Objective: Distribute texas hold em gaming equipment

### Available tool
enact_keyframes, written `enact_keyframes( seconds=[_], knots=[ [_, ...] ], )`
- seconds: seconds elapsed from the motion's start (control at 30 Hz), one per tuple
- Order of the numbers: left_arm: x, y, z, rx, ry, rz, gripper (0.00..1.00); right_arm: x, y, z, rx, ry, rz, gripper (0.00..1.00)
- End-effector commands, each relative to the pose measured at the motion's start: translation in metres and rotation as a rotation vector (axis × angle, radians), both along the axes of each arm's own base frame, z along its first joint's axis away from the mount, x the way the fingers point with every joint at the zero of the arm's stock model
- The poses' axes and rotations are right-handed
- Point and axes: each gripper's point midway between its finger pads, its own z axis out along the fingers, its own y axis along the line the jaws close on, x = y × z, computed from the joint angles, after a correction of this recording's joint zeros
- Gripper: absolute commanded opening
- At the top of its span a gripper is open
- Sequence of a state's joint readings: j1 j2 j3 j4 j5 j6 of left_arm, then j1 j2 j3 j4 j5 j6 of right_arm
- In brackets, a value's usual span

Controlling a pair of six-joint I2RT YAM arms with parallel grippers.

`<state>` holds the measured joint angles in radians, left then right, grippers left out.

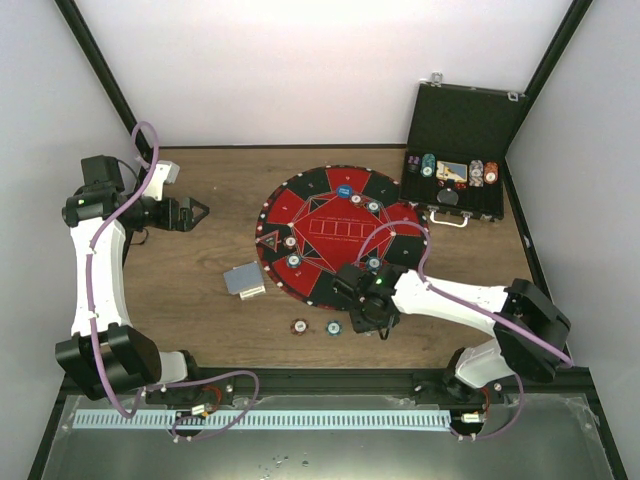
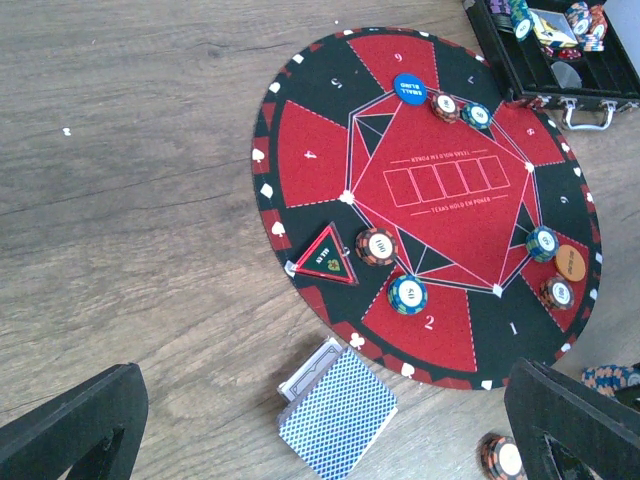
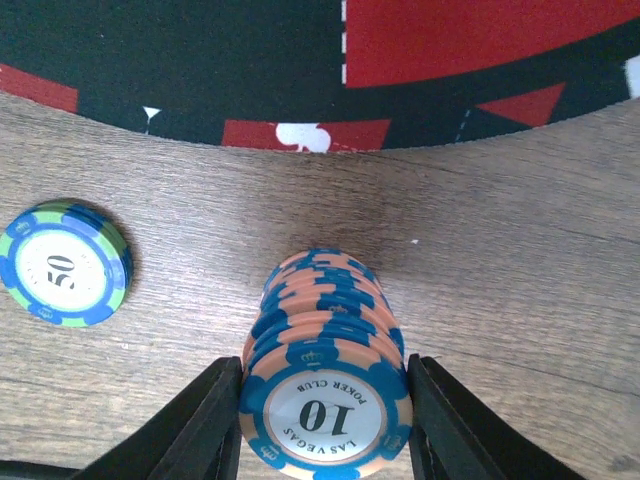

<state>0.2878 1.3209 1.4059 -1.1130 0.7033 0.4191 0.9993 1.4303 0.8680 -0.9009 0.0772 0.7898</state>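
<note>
My right gripper (image 1: 377,318) (image 3: 325,415) is shut on a stack of orange-and-blue poker chips (image 3: 322,330) marked 10, one finger against each side. The stack stands on the wood just off the mat's near edge. A blue-and-green 50 chip (image 3: 65,277) (image 1: 333,327) lies to its left, and an orange chip (image 1: 299,326) lies further left. The deck of blue-backed cards (image 1: 244,280) (image 2: 338,415) rests beside the mat. My left gripper (image 1: 200,213) (image 2: 325,400) hangs open above the wood at the left, holding nothing. Several chips, a blue button (image 2: 409,88) and an orange button (image 2: 570,263) sit on the mat.
The round red-and-black mat (image 1: 340,235) (image 2: 440,180) fills the table's middle, with a small triangular marker (image 2: 328,257) on its edge. A black case (image 1: 460,120) stands open at the back right with more chips inside. White walls enclose the table.
</note>
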Motion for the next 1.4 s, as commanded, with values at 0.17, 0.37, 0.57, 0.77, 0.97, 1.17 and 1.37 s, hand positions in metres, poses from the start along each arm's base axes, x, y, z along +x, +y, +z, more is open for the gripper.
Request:
enact_keyframes(
  seconds=[0.17,0.37,0.57,0.77,0.97,1.17,1.37],
  knots=[
    [0.000,0.000,0.013,0.000,-0.038,-0.001,1.00,0.023,0.015,0.061,0.032,-0.121,0.012,0.29],
    [0.000,-0.001,0.012,-0.008,-0.031,-0.001,1.00,0.060,0.046,0.084,0.038,-0.203,0.057,0.29],
    [-0.002,-0.001,0.011,-0.007,-0.024,-0.001,1.00,0.120,0.090,0.079,0.064,-0.241,0.115,0.29],
    [-0.002,-0.001,0.010,-0.006,-0.017,-0.001,1.00,0.168,0.127,0.053,0.110,-0.224,0.150,0.27],
    [-0.003,-0.001,0.010,-0.004,-0.017,-0.003,1.00,0.209,0.141,0.030,0.114,-0.208,0.139,0.27],
    [-0.002,0.000,0.011,0.006,-0.021,-0.005,1.00,0.236,0.143,0.011,0.124,-0.184,0.114,0.26],
    [-0.002,0.001,0.010,0.013,-0.020,-0.006,1.00,0.242,0.151,-0.005,0.131,-0.165,0.119,0.26]
  ],
)
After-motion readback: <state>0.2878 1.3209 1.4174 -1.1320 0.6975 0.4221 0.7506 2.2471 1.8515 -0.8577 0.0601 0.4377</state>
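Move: The short stack of 10 chips is already pinched in the right hand. Its open spot on the mat, near the brown and green stacks by seats 3 and 2, lies about 23 cm ahead, 15 cm left and 3 cm below. From the hand, those brown chips are 21 cm ahead and 20 cm left, the green ones 17 ahead and 19 left; the undealt green stack is 9 cm left, 1 cm back. From the left hand the spot is roughly 3 cm ahead, 28 cm right and 25 cm below. The pinched 10 chips come up off the rest of their stack as the right hand rises some 8 cm, already swinging forward and left. It carries them over the mat towards the brown and green stacks, about 23 cm forward and 14 cm left in all, sinking back to its starting height and slowing, with its fingers tilting about 10 degrees forward and keeping their hold. ##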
